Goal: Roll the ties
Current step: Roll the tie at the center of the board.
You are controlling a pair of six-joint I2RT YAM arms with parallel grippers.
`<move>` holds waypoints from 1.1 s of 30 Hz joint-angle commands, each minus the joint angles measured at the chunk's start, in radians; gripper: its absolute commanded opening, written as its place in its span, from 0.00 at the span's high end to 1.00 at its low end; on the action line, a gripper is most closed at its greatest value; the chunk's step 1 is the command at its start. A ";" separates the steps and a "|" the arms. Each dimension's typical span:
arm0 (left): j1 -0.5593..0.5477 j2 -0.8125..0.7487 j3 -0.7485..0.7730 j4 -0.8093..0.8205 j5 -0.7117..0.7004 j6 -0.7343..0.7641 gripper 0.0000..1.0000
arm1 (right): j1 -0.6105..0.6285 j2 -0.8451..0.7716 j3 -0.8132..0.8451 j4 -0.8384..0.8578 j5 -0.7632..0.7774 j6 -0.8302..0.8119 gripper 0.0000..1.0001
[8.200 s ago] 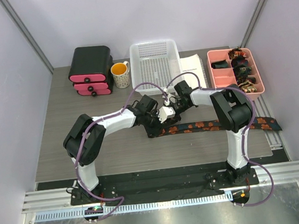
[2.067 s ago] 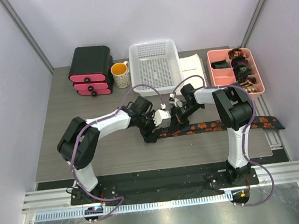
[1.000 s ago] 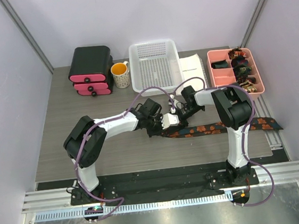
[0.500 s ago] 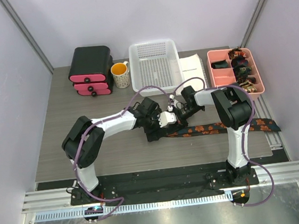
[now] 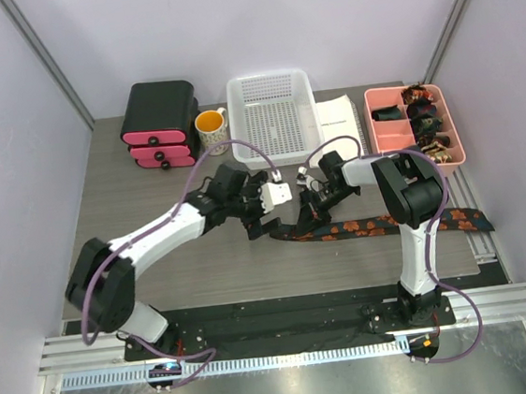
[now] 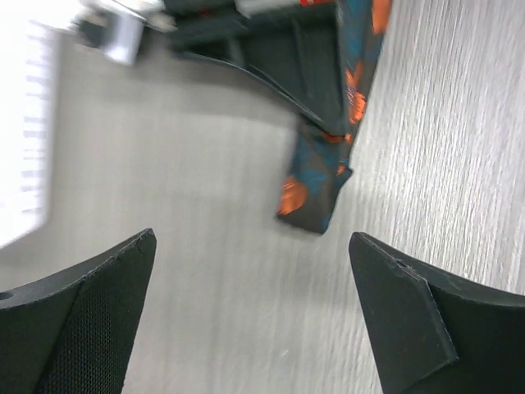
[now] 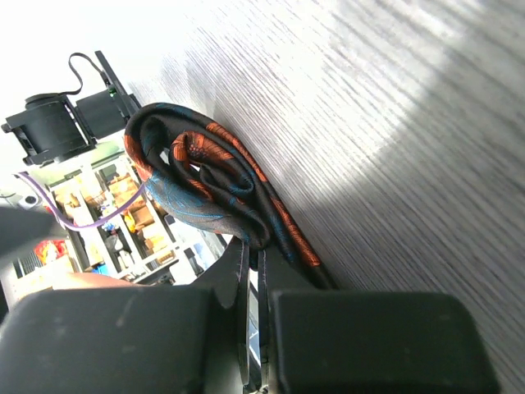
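A dark tie (image 5: pixel 379 224) with orange blotches lies stretched along the table toward the right edge. Its left end is folded into a loose bundle (image 7: pixel 205 176), and my right gripper (image 5: pixel 304 213) is shut on that bundle (image 7: pixel 256 254). In the left wrist view the tie's tip (image 6: pixel 316 193) rests on the wood beyond my left gripper (image 6: pixel 250 238), which is wide open and holds nothing. That left gripper (image 5: pixel 278 207) hovers just left of the tie's end. Several coiled ties (image 5: pixel 427 123) sit in the pink tray (image 5: pixel 371 120).
A white basket (image 5: pixel 273 111) stands at the back centre with paper (image 5: pixel 339 114) beside it. An orange-filled mug (image 5: pixel 211 132) and a black-and-pink drawer box (image 5: pixel 159 123) are at the back left. A metal rail (image 5: pixel 479 240) runs along the table's right edge.
My left gripper has opened, let go of the tie's end and risen. The right gripper has stayed shut on the folded end.
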 commanded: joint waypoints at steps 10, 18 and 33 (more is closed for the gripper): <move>0.020 0.168 0.139 -0.089 0.235 0.064 0.00 | 0.010 -0.019 0.010 -0.022 0.048 -0.007 0.99; -0.036 0.237 0.111 0.040 0.127 0.021 0.07 | 0.014 -0.012 0.039 -0.033 0.042 -0.004 0.99; -0.089 0.287 0.053 0.109 0.023 0.006 0.32 | 0.014 -0.019 0.027 -0.034 0.038 0.004 0.99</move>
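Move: The rolled end of the tie, pinched by the right fingers, lies about 5 cm to the left hand's right, 3 cm nearer the base and some 9 cm below. From the left hand, the unrolled strip runs off rightward, its middle roughly 31 cm to the right and 3 cm back; the white basket is about 25 cm ahead and 4 cm right, the mug 24 cm ahead and 11 cm left. The roll sits about 3 cm left of the right hand, 1 cm back. Up a few centimetres first, then down roughly 11 cm from that peak while shifting some 4 cm right and a little back, the left hand comes onto the rolled end beside the right fingers. Its wrist turns slightly clockwise and tips down about 10 degrees; the fingers, wide open at first, straddle the roll and narrow partway. The right hand stays put, still pinching the roll. ##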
